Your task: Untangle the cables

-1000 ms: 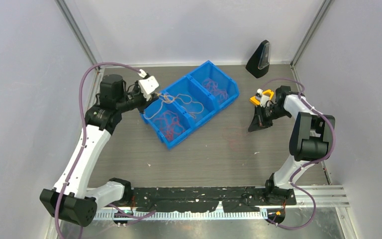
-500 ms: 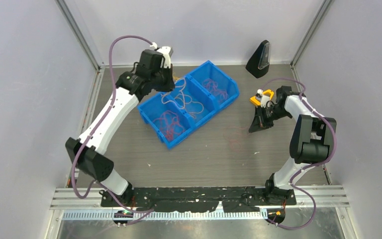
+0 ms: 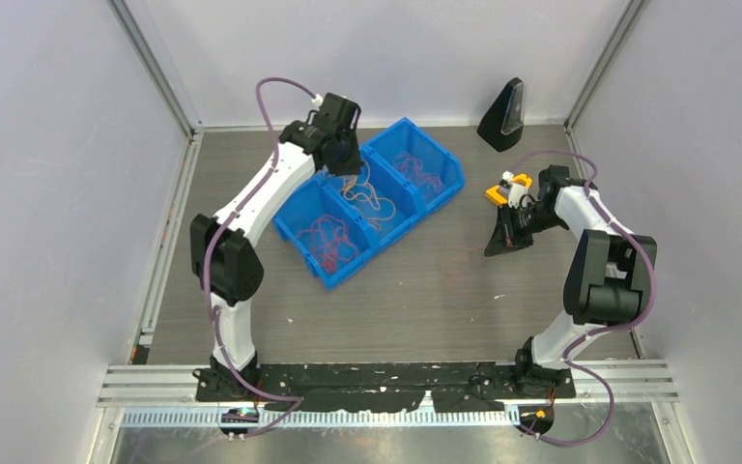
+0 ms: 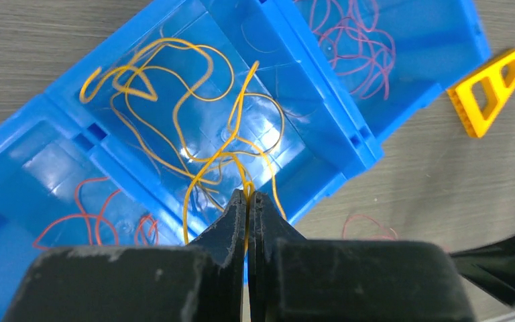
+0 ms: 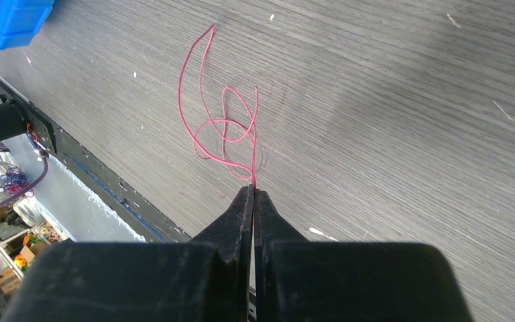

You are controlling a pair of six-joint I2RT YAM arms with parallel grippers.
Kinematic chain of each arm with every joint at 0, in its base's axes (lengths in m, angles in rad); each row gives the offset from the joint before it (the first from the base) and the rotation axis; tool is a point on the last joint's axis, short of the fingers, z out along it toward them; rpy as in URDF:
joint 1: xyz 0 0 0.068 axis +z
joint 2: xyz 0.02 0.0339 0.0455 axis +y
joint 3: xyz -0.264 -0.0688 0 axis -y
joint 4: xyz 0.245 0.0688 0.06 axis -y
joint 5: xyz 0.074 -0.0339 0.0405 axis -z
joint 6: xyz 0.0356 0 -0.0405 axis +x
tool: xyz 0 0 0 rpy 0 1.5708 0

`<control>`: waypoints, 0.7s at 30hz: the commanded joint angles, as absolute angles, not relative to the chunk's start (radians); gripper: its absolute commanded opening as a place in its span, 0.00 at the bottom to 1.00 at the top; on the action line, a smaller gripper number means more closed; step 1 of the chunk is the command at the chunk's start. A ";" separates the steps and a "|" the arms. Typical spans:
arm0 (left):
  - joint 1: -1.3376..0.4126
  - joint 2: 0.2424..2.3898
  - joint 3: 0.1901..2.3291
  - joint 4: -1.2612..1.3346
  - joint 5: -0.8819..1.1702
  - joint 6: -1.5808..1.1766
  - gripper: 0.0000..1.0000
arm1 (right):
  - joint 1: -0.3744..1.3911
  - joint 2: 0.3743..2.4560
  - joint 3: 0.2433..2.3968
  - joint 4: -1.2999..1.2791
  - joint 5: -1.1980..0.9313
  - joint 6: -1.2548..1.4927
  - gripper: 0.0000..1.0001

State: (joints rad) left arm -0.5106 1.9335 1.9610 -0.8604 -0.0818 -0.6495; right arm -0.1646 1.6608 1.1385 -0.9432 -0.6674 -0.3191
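Observation:
A blue three-compartment bin (image 3: 343, 278) holds the cables: orange-yellow ones (image 3: 374, 203) in the middle, red ones (image 3: 328, 237) at the near end, pinkish-purple ones (image 3: 417, 172) at the far end. My left gripper (image 3: 350, 170) hangs over the middle compartment, shut on an orange-yellow cable (image 4: 174, 100) that runs up into its tips (image 4: 249, 194). My right gripper (image 3: 496, 246) is low over the table to the right of the bin, shut on the end of a loose red cable (image 5: 224, 127) that lies looped on the wood (image 3: 459, 266).
A yellow triangular piece (image 3: 496, 193) sits by the right wrist. A black wedge-shaped object (image 3: 504, 114) stands at the back right. Grey walls close in the table on three sides. The bin's corner (image 5: 7, 20) shows in the right wrist view.
The left arm has swung from the bin's left side down and rightward over the middle compartment, keeping the orange-yellow cable. The right arm has barely moved.

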 commanded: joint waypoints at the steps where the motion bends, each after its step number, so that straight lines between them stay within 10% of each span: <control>1: -0.514 1.996 1.978 -0.751 -0.083 -0.651 0.00 | -0.163 1.615 1.153 -0.946 -0.657 -0.287 0.06; 10: -0.515 2.088 1.963 -0.577 -0.095 -0.519 0.04 | -0.162 1.594 1.109 -0.941 -0.637 -0.299 0.06; 16: -0.515 2.015 1.940 -0.554 -0.091 -0.430 0.65 | -0.163 1.588 1.125 -0.952 -0.669 -0.306 0.06; 21: -0.508 1.879 1.930 -0.604 -0.082 -0.295 0.94 | -0.161 1.573 1.154 -0.963 -0.718 -0.332 0.06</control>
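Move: The left hand holds the upper end of the yellow cable; the middle compartment it is meant for centres about 6 cm ahead, 5 cm to the right and 19 cm below. The left compartment with red cable lies some 6 cm back and 6 cm left of the hand, the far compartment with pink cable about 16 cm ahead and 16 cm right, both similarly low. From the right hand the middle compartment is about 21 cm ahead, 24 cm left and 6 cm lower. Down and forward, drifting a little right, the left hand carries the hanging yellow cable over the middle compartment, sinking about 6 cm while reaching some 5 cm out. Near the lowest point the fingers begin to open, spread nearly wide and let go of the cable; still opening, the hand lifts about 2 cm, its wrist turning slightly clockwise. ##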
